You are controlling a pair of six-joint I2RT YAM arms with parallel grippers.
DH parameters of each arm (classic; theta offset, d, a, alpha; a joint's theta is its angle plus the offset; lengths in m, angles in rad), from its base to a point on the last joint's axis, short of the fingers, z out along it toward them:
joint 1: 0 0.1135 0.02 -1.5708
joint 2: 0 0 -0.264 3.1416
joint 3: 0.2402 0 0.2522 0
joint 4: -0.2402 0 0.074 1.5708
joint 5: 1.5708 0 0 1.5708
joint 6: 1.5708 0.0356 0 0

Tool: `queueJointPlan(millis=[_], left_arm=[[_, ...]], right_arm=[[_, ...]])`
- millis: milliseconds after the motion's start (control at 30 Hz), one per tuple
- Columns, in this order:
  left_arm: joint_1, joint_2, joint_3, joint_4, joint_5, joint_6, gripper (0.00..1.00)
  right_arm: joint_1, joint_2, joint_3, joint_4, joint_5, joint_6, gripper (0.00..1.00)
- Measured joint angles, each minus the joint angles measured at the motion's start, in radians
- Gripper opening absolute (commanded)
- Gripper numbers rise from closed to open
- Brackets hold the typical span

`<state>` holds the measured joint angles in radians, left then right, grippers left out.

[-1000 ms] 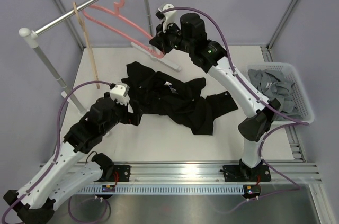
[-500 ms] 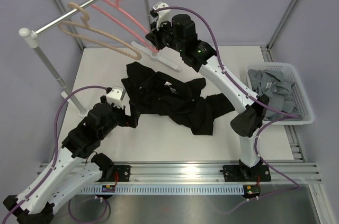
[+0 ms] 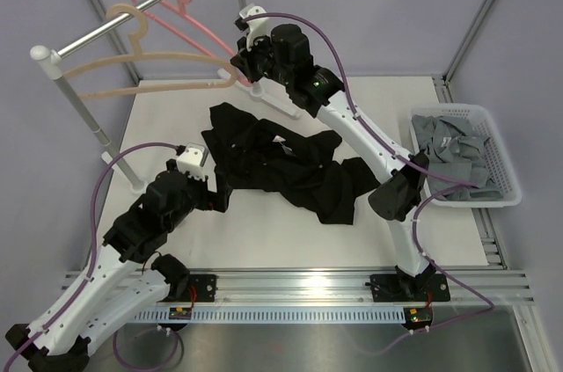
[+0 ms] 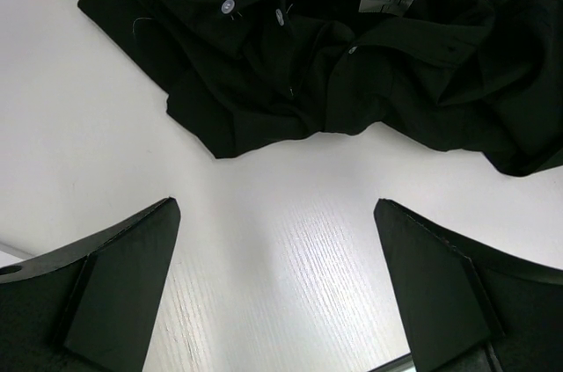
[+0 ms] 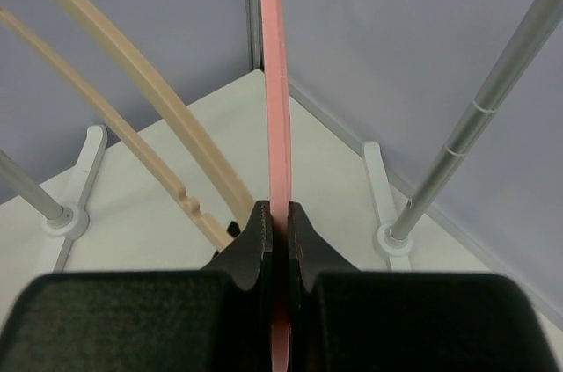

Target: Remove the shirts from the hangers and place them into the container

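The black shirt (image 3: 281, 165) lies crumpled on the white table, off any hanger; in the left wrist view this shirt (image 4: 334, 55) shows its pale buttons and a label. My left gripper (image 3: 220, 197) (image 4: 274, 205) stands open over bare table just short of the shirt's near edge. High at the back, my right gripper (image 3: 237, 68) (image 5: 279, 214) is shut on one arm of the bare pink hanger (image 3: 208, 36) (image 5: 274, 82). The bare beige hanger (image 3: 141, 55) (image 5: 132, 73) hangs beside it. A grey shirt (image 3: 453, 145) lies in the white container (image 3: 508, 180) at the right.
The metal clothes rail (image 3: 97, 33) crosses the back left, both hangers hooked on it. Its posts (image 3: 88, 117) (image 5: 475, 108) and white feet (image 5: 383, 192) stand on the table. Frame uprights and purple walls enclose the back and sides.
My right gripper has moved left toward the rail with the pink hanger in its grip. The beige hanger has swung round broadside. The left arm has hardly moved.
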<state>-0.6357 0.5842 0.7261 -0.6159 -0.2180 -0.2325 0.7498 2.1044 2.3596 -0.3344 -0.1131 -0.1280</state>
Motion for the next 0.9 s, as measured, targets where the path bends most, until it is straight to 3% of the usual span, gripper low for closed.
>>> queueJointPlan(millis=[167, 200, 267, 300, 433, 533, 700, 900], left_arm=[[0.000, 0.000, 0.000, 0.000, 0.000, 0.000, 0.99], [0.000, 0.000, 0.000, 0.000, 0.000, 0.000, 0.99], [0.000, 0.000, 0.000, 0.000, 0.000, 0.000, 0.99], [0.000, 0.000, 0.000, 0.000, 0.000, 0.000, 0.99], [0.000, 0.000, 0.000, 0.000, 0.000, 0.000, 0.99], [0.000, 0.000, 0.000, 0.000, 0.000, 0.000, 0.99], [0.000, 0.001, 0.000, 0.000, 0.000, 0.000, 0.99], [0.000, 0.074, 0.003, 0.006, 0.011, -0.053, 0.99]], right_arm=[[0.000, 0.008, -0.037, -0.012, 0.000, 0.001, 0.14], [0.000, 0.006, -0.050, 0.000, 0.000, 0.001, 0.23], [0.001, -0.012, -0.086, 0.007, 0.002, 0.004, 0.30], [0.001, -0.026, -0.109, 0.003, 0.006, 0.005, 0.40], [0.001, -0.093, -0.183, -0.012, 0.022, 0.006, 0.63], [0.002, -0.163, -0.225, -0.022, 0.027, 0.011, 0.74], [0.003, -0.379, -0.396, -0.029, 0.083, 0.032, 0.82], [0.004, -0.736, -0.789, 0.013, 0.224, 0.128, 0.88]])
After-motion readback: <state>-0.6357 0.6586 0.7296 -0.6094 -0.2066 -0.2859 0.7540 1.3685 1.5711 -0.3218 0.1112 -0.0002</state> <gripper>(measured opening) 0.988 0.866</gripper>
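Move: The right gripper holds the near end of the empty pink hanger; that hanger's middle is about 14 cm left, 8 cm ahead and 5 cm higher. The tan hanger's middle is some 20 cm to the left, level with the hand. The heaped black shirt lies roughly 10 cm back, 12 cm to the right and 38 cm below. From the open left gripper the shirt is about 13 cm ahead, 17 cm right and 18 cm down. Dip the right gripper some 3.5 cm and open its fingers wide to let go of the pink hanger's end. Then draw it up again and swing it away, faster and faster, about 15 cm right and 11 cm back, clear of both hangers and in over the black shirt, yawing some 15 degrees clockwise. ##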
